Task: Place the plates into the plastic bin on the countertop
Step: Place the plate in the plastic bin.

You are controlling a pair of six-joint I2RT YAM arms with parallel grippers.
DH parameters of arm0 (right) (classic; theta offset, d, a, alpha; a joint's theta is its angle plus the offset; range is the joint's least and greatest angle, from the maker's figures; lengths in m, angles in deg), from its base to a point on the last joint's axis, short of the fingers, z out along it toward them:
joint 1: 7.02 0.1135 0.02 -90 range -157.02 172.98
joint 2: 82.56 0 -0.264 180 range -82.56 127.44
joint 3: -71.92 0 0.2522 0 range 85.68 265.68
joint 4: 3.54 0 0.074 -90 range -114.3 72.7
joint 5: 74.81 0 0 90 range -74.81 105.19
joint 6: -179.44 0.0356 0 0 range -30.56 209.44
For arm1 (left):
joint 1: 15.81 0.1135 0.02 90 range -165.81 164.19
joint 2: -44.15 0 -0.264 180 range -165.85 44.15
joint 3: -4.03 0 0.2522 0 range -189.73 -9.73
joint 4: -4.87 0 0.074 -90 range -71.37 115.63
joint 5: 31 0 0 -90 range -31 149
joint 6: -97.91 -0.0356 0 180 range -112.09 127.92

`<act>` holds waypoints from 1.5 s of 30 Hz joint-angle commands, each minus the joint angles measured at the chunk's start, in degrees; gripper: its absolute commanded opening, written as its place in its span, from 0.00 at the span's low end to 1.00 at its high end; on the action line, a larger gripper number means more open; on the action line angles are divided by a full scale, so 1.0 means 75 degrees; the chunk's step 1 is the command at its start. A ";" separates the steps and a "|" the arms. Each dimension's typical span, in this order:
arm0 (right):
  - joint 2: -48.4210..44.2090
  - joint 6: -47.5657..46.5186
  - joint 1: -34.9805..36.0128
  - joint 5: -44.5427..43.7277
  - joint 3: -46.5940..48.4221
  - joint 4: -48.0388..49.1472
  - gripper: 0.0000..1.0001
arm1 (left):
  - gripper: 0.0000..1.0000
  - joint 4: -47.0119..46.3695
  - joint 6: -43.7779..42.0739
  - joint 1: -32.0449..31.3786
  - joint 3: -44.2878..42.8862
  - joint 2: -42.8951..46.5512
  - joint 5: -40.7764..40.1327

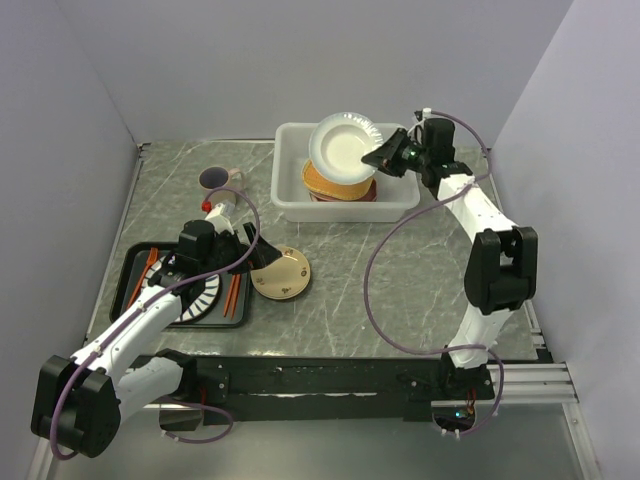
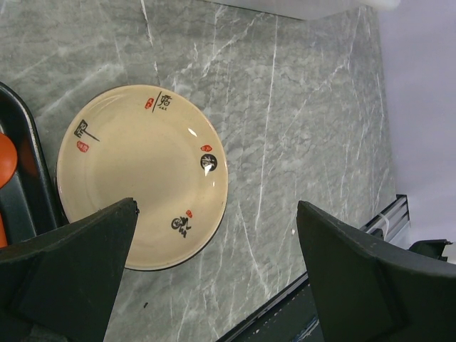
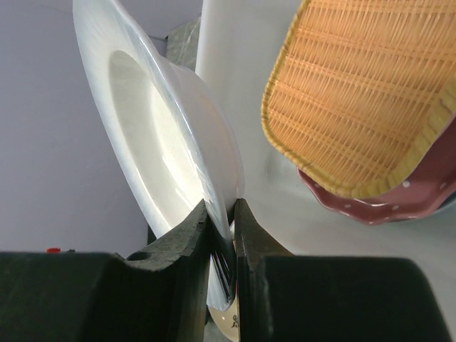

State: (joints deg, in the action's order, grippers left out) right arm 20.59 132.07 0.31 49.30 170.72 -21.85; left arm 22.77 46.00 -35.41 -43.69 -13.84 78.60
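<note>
My right gripper [image 1: 385, 157] is shut on the rim of a plain white plate [image 1: 343, 148], holding it tilted on edge above the plastic bin [image 1: 290, 200]. In the right wrist view the jaws [image 3: 222, 214] pinch the white plate [image 3: 157, 121] at its rim. Below it in the bin lie an orange woven squarish plate [image 3: 356, 92] and a dark red dotted plate [image 3: 399, 203]. A small tan plate [image 1: 281, 272] with black and red marks lies on the countertop [image 1: 400, 270]. My left gripper [image 2: 217, 206] hangs open well above the tan plate's [image 2: 142, 174] far-left edge, holding nothing.
A flat black tray [image 1: 135, 275] at the left holds a striped plate [image 1: 205, 297] and orange sticks [image 1: 232, 295]. A mug [image 1: 215, 180] stands behind it, left of the bin. The table's front rail [image 2: 385, 217] runs well away from my left gripper.
</note>
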 commanded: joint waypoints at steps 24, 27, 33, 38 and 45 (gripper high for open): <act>0.1971 -0.0094 0.0206 -0.0223 0.2407 -0.0107 0.00 | 0.99 -0.0119 -0.0215 -0.0012 -0.0184 0.0010 -0.0163; 0.2358 -0.0153 0.0206 -0.0235 0.2839 -0.0364 0.00 | 0.99 -0.0119 -0.0203 -0.0012 -0.0172 -0.0001 -0.0163; 0.2793 -0.0258 0.0206 -0.0364 0.3158 -0.0623 0.00 | 0.99 -0.0130 -0.0191 -0.0012 -0.0137 0.0010 -0.0163; 0.2992 -0.0446 0.0206 -0.0540 0.3182 -0.0822 0.00 | 0.99 -0.0119 -0.0191 -0.0012 -0.0148 0.0010 -0.0152; 0.3180 -0.0458 0.0206 -0.0575 0.3181 -0.0834 0.00 | 0.99 -0.0107 -0.0191 -0.0012 -0.0148 0.0045 -0.0152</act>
State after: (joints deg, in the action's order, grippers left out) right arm 44.39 128.55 1.47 43.51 189.95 -32.37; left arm 22.82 45.80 -35.41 -43.69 -13.87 77.68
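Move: Some 8 cm ahead, 7 cm left and 17 cm below the right hand, which already holds the white plate, lies the woven basket in the plastic bin, where the plate is bound. The scalloped red plate peeps out beneath it, about 2 cm nearer the robot and 1 cm right of its middle; the cream plate stands on the counter about 18 cm back and 23 cm left of the hand. For the left hand the basket is roughly 28 cm ahead, 21 cm right and 8 cm lower. Lowering the white plate into the bin, the right hand eases forward and slightly down, then sinks faster over the woven basket: about 12 cm down and 7 cm forward in all, slowing near the bottom. The wrist tips down by some 15 degrees, and the fingers keep their pinch on the plate's right rim. ##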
